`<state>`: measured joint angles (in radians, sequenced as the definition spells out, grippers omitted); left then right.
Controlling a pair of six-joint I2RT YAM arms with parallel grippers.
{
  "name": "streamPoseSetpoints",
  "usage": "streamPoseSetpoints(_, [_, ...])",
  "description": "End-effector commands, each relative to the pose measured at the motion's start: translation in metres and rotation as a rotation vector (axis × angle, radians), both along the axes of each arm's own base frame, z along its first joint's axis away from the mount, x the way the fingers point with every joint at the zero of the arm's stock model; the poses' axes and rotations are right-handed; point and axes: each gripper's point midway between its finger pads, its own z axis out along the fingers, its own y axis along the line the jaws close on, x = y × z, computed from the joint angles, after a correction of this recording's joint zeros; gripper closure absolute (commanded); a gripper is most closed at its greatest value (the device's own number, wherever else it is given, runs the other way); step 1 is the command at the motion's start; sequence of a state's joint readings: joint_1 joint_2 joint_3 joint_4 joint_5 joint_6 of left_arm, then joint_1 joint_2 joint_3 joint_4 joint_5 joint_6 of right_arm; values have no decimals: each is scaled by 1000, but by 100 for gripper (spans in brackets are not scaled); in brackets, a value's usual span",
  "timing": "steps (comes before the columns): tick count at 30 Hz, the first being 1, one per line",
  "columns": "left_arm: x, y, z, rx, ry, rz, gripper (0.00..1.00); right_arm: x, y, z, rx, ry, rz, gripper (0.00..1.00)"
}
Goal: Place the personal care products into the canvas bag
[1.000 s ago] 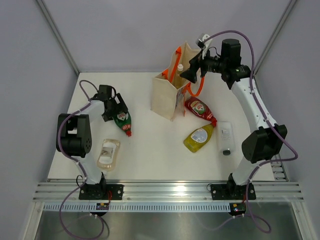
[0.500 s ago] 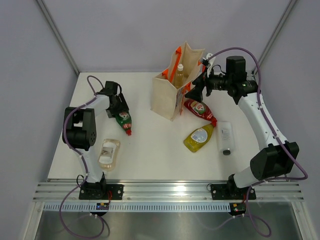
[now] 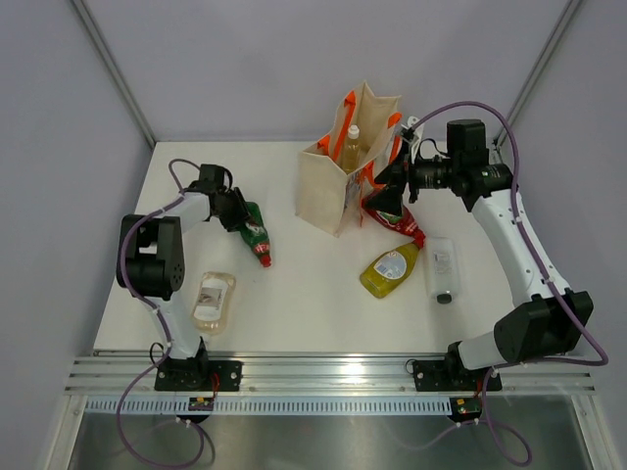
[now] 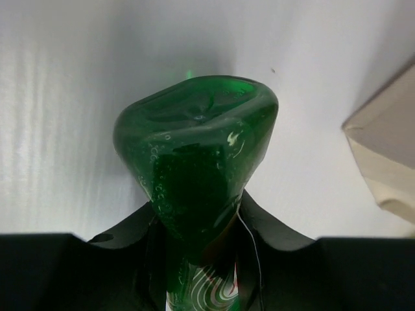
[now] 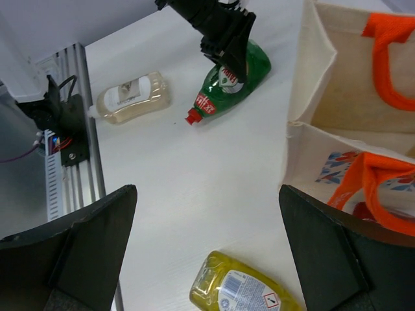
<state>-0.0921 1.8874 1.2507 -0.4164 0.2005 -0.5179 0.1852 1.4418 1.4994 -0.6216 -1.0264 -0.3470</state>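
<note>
My left gripper point(image 3: 235, 210) is shut on the body of the green bottle point(image 3: 254, 229), whose red cap point(image 3: 265, 260) points toward the near edge. The left wrist view shows the bottle's green base point(image 4: 194, 146) sticking out past the fingers point(image 4: 279, 233). The canvas bag point(image 3: 333, 191) stands upright at mid-table with a white-capped clear bottle point(image 3: 353, 137) inside. My right gripper point(image 3: 388, 192) hangs open and empty just right of the bag, over the red bottle point(image 3: 392, 217). The yellow bottle point(image 3: 390, 269), white bottle point(image 3: 443, 266) and clear-amber bottle point(image 3: 213, 301) lie flat.
The bag's orange handles point(image 5: 389, 61) arch over its open mouth. A metal rail point(image 3: 323, 372) runs along the near table edge, and grey walls close off the back and sides. The right wrist view takes in the yellow bottle point(image 5: 240, 288) just below and the amber bottle point(image 5: 133, 97) farther off.
The left gripper has closed on the green bottle and swung it a little to the right. The right arm has drawn back from above the bag to its right side and come lower.
</note>
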Motion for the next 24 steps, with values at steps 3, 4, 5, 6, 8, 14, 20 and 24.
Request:
streamPoseSetpoints(3, [-10, -47, 41, -388, -78, -90, 100, -44, 9, -15, -5, 95, 139, 3])
streamPoseSetpoints(4, [-16, -51, 41, -424, -79, -98, 100, -47, 11, -19, -20, 107, 144, 3])
streamPoseSetpoints(5, [-18, -54, 47, -458, -90, -99, 100, -50, 11, -26, -44, 132, 139, 4])
streamPoseSetpoints(6, [-19, -56, 53, -483, -108, -112, 100, -52, 15, -30, -54, 151, 149, 5])
streamPoseSetpoints(8, [-25, -64, 73, -547, -164, -162, 100, -55, 18, -36, -55, 197, 143, 5])
streamPoseSetpoints(14, [-50, -78, 133, -682, -297, -255, 100, -51, 32, -47, -24, 317, 67, 6])
streamPoseSetpoints(20, [-78, -93, 189, -834, -422, -317, 100, -53, 69, -60, -1, 516, -6, 5])
streamPoseSetpoints(24, [-100, -108, 217, -889, -478, -355, 100, -41, 99, -45, 111, 656, -79, 0])
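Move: The green bottle is already gripped by the left hand, its middle about 4 cm back and 3 cm right of that gripper and low at the table. The open right gripper, where it is headed, is roughly 34 cm right, 9 cm back and 28 cm higher. The bag stands some 27 cm right and 6 cm ahead. From the right gripper, the green bottle lies about 31 cm left, 5 cm ahead and 29 cm below. Keep the left grip on the green bottle and draw it back and right towards the right gripper, low at first, then lift it about 15 cm while swinging the fingers some 45 degrees from pointing down towards the right. Meanwhile bring the open right gripper back and down, then left to meet it, rolling its forward side down about 30 degrees. ##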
